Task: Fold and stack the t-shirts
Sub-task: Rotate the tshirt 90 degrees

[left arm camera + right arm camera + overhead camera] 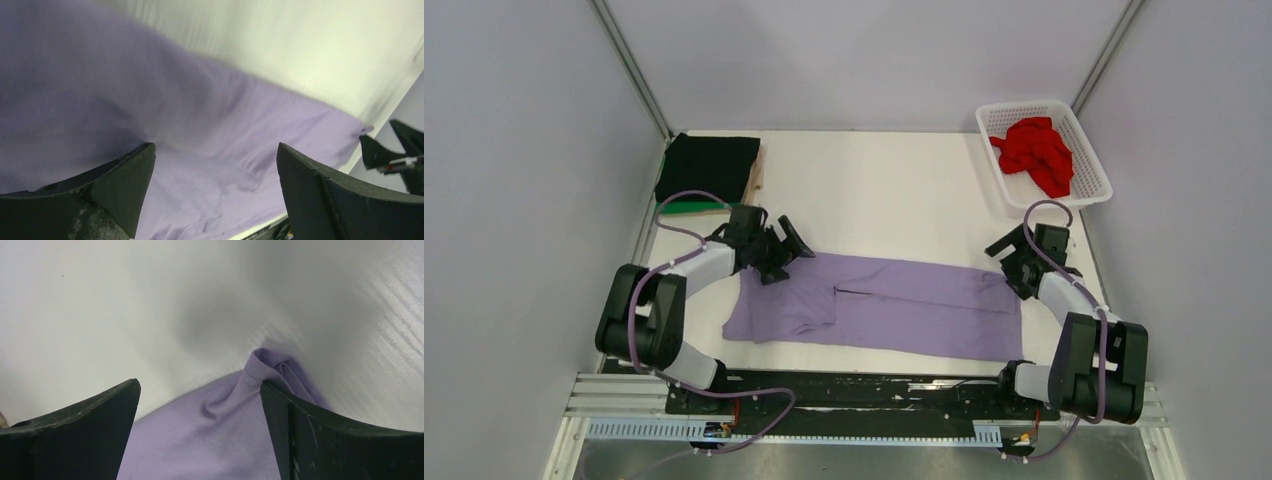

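A lavender t-shirt [879,303] lies spread lengthwise across the near part of the white table [884,190], partly folded. My left gripper [782,250] hovers open over its far left corner; lavender cloth [200,150] fills the gap between the jaws. My right gripper [1012,262] stands open at the shirt's far right corner [265,365], whose bunched hem touches the right finger [320,440]. A folded black t-shirt [707,166] rests on a green one [692,207] at the far left. A red t-shirt [1036,152] lies crumpled in the basket.
A white latticed basket [1092,168] stands at the far right corner. A tan edge [757,172] shows beside the black shirt. Grey walls close the table on three sides, and a metal rail [864,410] runs along the near edge.
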Robot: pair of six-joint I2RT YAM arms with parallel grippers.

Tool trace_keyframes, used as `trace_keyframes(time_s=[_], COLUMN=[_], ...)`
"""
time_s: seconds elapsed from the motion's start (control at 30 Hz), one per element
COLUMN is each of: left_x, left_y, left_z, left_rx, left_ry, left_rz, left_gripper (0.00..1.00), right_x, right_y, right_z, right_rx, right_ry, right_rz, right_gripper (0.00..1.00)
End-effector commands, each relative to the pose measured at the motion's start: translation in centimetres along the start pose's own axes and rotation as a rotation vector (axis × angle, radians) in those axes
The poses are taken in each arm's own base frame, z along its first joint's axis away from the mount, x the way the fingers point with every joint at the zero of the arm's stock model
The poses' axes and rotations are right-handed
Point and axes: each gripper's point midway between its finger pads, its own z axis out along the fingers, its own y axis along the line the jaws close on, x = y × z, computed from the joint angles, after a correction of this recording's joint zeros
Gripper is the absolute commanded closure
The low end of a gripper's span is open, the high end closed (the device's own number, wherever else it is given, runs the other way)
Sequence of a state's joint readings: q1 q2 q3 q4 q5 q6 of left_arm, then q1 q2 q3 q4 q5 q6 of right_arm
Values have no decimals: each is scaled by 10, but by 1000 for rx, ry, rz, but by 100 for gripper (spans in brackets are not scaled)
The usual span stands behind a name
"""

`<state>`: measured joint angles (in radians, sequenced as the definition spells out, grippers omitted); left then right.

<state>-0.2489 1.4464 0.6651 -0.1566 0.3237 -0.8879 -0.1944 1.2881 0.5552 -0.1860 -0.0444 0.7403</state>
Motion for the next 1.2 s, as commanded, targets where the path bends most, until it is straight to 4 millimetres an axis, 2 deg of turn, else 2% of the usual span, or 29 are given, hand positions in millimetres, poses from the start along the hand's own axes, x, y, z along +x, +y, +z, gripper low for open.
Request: trace_keyframes(time_s=[0.0, 0.03, 0.07, 0.1, 0.13, 0.17, 0.2, 0.23, 0.27, 0.37, 0.4, 0.43, 0.47, 0.5, 0.53, 0.57, 0.6, 0.63, 0.67, 0.7, 0.73, 0.77, 0.8, 0.87, 1.03, 1.1, 1.13, 1.17], left_x=[-48, -68, -71, -92, -95, -115, -114, -136, -134, -161, -163, -172, -189, -179, -195, -186, -199, -190, -200, -193, -197, -190, -189, -186, -187, -187, -189, -186], left_y=[11, -12, -10, -34, -32, -57, -50, -76, -69, -97, -102, -116, -147, -140, -176, -172, -205, -203, -232, -234, -252, -255, -263, -263, -286, -298, -309, -311], left_z=[31, 33, 49, 53, 71, 75, 96, 100, 122, 165, 173, 190, 188, 213, 208, 233, 227, 251, 243, 261, 255, 266, 265, 270, 248, 233, 219, 214], left_rx=[-126, -82, -93, -43, -48, 3, -23, 30, 11, 54, 60, 91, 159, 151, 241, 240, 319, 340, 419, 462, 517, 550, 574, 569, 626, 654, 669, 664], left_ry=[-72, -101, -81, -105, -80, -96, -60, -88, -58, -67, -55, -59, -81, -46, -70, -45, -71, -61, -84, -88, -97, -97, -109, -134, -187, -191, -199, -194], left_rz=[25, 32, 20, 22, 11, 12, -18, -7, -38, -50, -66, -59, -57, -71, -62, -72, -82, -92, -120, -127, -164, -181, -172, -142, 46, 120, 149, 202], left_gripper=[0, 0, 0, 0, 0, 0, 0, 0, 0, 0, 0, 0, 0, 0, 0, 0, 0, 0, 0, 0, 0, 0, 0, 0, 0, 0, 0, 0], right_x=[38, 45, 49, 56, 64, 75, 88, 101, 114, 149, 161, 175, 196, 212, 227, 237, 248, 260, 272, 284, 292, 297, 298, 298, 286, 272, 261, 250], right_y=[-7, -8, -8, -10, -12, -15, -16, -17, -19, -13, -9, -5, -1, 3, 5, 9, 12, 16, 21, 26, 29, 32, 33, 38, 55, 65, 72, 77], right_z=[-12, -15, -19, -21, -24, -27, -31, -35, -41, -62, -70, -79, -90, -101, -111, -122, -133, -146, -161, -178, -189, -195, -197, -200, -212, -210, -208, -206], right_rx=[-25, -33, -44, -50, -55, -57, -70, -71, -58, -67, -84, -109, -143, -180, -205, -235, -277, -336, -414, -494, -545, -577, -585, -606, -703, -701, -692, -671], right_ry=[163, 179, 188, 204, 224, 257, 301, 344, 381, 482, 519, 560, 622, 679, 732, 764, 795, 837, 893, 943, 963, 954, 935, 911, 829, 725, 661, 598], right_rz=[23, 24, 24, 24, 28, 41, 47, 50, 51, -22, -58, -100, -163, -216, -281, -355, -438, -521, -592, -658, -716, -775, -817, -850, -877, -874, -862, -843], right_gripper=[0, 0, 0, 0, 0, 0, 0, 0, 0, 0, 0, 0, 0, 0, 0, 0, 0, 0, 0, 0, 0, 0, 0, 0, 0, 0, 0, 0])
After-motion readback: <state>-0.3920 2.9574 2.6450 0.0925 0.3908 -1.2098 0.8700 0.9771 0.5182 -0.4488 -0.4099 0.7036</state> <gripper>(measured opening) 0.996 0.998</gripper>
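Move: The purple t-shirt lies sideways under both open grippers, its middle about 20 cm right and 12 cm back of the left hand, just below it. The green-and-black stack is some 28 cm ahead and 21 cm left of that hand. From the right hand the t-shirt's middle lies about 32 cm left and 10 cm back, and the white basket 34 cm ahead and 9 cm right. Press the left gripper's open fingers on the t-shirt's left end and drag it about 36 cm forward, bending right, more sharply late on, towards the far table edge. Meanwhile sweep the right end left and back with the open right gripper, about 26 cm left and 22 cm back, turning that hand some 75 degrees counter-clockwise, then lift it off 4–5 cm. ##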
